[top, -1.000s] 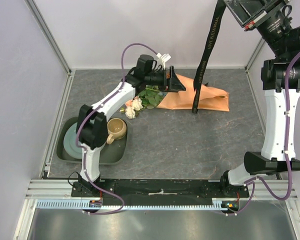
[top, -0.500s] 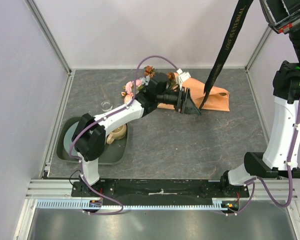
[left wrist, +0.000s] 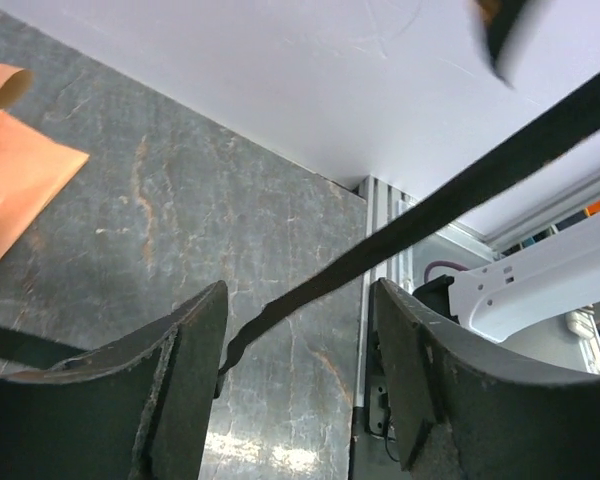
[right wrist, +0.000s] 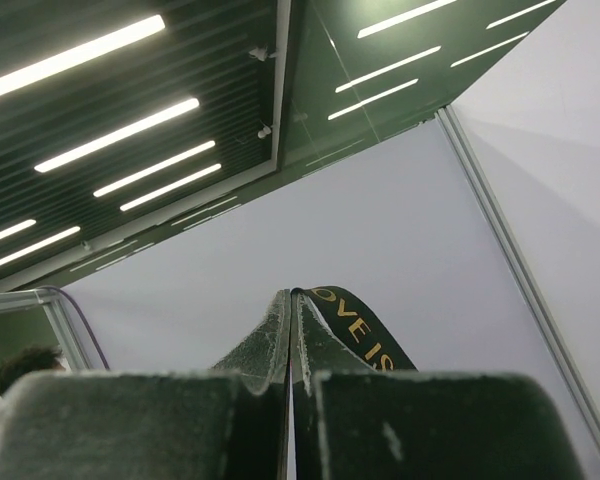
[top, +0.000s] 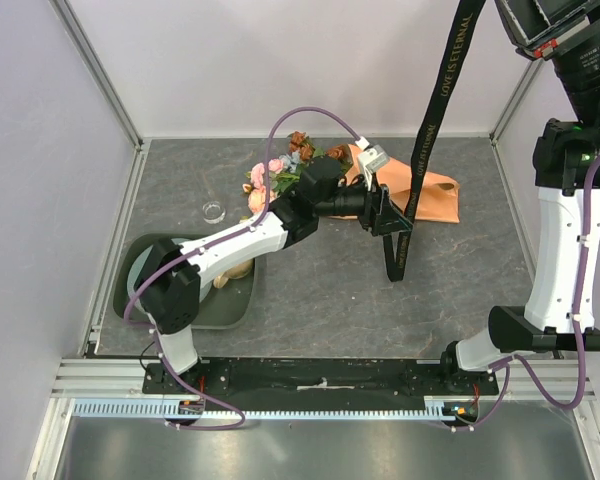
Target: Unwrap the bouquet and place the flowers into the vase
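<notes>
The black lettered ribbon (top: 425, 130) hangs from above down to the table, and my right gripper (right wrist: 292, 293) is shut on its upper end (right wrist: 365, 325), high at the right. My left gripper (top: 390, 215) is open around the ribbon's lower part (left wrist: 430, 205), which crosses between its fingers (left wrist: 195, 370) without being pinched. The bouquet's orange-tan paper (top: 435, 195) lies flat behind the left gripper, also in the left wrist view (left wrist: 10, 170). Pink, rust and blue flowers (top: 280, 170) stick out of its left end. The small clear vase (top: 214, 211) stands to the left.
A dark green tray (top: 140, 300) holds a plate and a tan mug (top: 238, 268), partly hidden by my left arm. Aluminium rails (top: 115, 230) and white walls bound the grey table. The right arm's (top: 560, 250) column stands at the right edge.
My left gripper left the bouquet and swung right to the hanging ribbon, its jaws narrowing a little. The right arm raised the ribbon, whose free end came off the paper.
</notes>
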Controlling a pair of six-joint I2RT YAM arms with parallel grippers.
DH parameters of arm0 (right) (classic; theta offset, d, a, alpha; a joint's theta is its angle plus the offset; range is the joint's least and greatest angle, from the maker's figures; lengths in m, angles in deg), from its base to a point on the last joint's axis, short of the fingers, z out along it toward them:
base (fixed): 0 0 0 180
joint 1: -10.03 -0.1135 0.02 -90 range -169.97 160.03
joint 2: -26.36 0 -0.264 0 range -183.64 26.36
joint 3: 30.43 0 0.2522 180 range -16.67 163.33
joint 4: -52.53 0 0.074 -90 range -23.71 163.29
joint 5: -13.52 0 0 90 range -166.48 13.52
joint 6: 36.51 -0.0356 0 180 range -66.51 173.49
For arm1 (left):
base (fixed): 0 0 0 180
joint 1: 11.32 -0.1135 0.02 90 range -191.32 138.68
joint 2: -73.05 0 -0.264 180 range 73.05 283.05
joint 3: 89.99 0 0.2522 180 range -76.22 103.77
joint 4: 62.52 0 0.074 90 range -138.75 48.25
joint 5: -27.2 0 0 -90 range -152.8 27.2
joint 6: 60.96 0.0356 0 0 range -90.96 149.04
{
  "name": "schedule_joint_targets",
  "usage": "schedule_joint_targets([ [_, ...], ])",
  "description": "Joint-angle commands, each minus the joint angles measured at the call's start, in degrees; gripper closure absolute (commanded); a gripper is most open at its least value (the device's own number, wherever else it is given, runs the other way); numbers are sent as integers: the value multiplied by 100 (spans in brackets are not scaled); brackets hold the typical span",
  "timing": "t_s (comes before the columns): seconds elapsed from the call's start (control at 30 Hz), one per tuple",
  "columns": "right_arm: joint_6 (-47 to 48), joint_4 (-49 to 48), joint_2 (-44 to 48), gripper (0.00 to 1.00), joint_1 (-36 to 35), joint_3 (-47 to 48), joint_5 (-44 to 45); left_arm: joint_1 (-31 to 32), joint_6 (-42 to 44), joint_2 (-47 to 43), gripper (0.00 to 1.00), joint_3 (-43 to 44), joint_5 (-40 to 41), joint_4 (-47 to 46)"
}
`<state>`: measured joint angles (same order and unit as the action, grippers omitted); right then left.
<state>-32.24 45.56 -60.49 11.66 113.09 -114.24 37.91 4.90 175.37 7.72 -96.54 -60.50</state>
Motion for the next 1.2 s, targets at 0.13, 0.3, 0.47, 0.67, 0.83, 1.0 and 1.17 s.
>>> schedule_joint_targets([
  [0.13, -31, -414, 54, 100, -5, -205, -118, 69, -196, 446, 47, 237, -1179, -1277],
  [0.3, 205, -336, 194, 100, -5, -608, -179, 43, 6, 386, 90, 457, -767, -470],
  [0.47, 1067, 121, 641, 100, -5, -1723, -267, -124, 199, -536, 98, -122, -187, 696],
  [0.67, 2556, 1034, 1143, 100, -425, -3192, -118, -572, 269, -2890, 98, -1195, 59, 1920],
  [0.83, 4353, 2722, 1030, 100, -2278, -3735, 583, -573, 410, -4535, 98, -1416, 402, 2737],
  [1.0, 5022, 2987, 1188, 100, -3771, -4809, 1366, -573, 235, -5231, 98, -1494, 1360, 4020],
  [1.17, 5242, 2917, 1241, 100, -5056, -5565, 2112, -573, -47, -5793, 98, -1943, 1685, 3891],
])
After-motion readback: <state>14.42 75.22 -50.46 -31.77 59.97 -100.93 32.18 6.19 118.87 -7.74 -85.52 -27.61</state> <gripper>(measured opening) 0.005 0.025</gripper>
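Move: The hanging stretch of black ribbon is right at the open left fingers, about 2 cm to their right and level with them. On the table some 26 cm below the left hand, the orange wrapping lies about 9 cm ahead and 6 cm right, the flowers about 11 cm ahead and 23 cm left. From the raised right hand, that stretch is about 46 cm below, 3 cm ahead and 1 cm left. Left fingers pinch the ribbon and carry it leftwards; right, still gripping, sinks about 40 cm and swings left. ##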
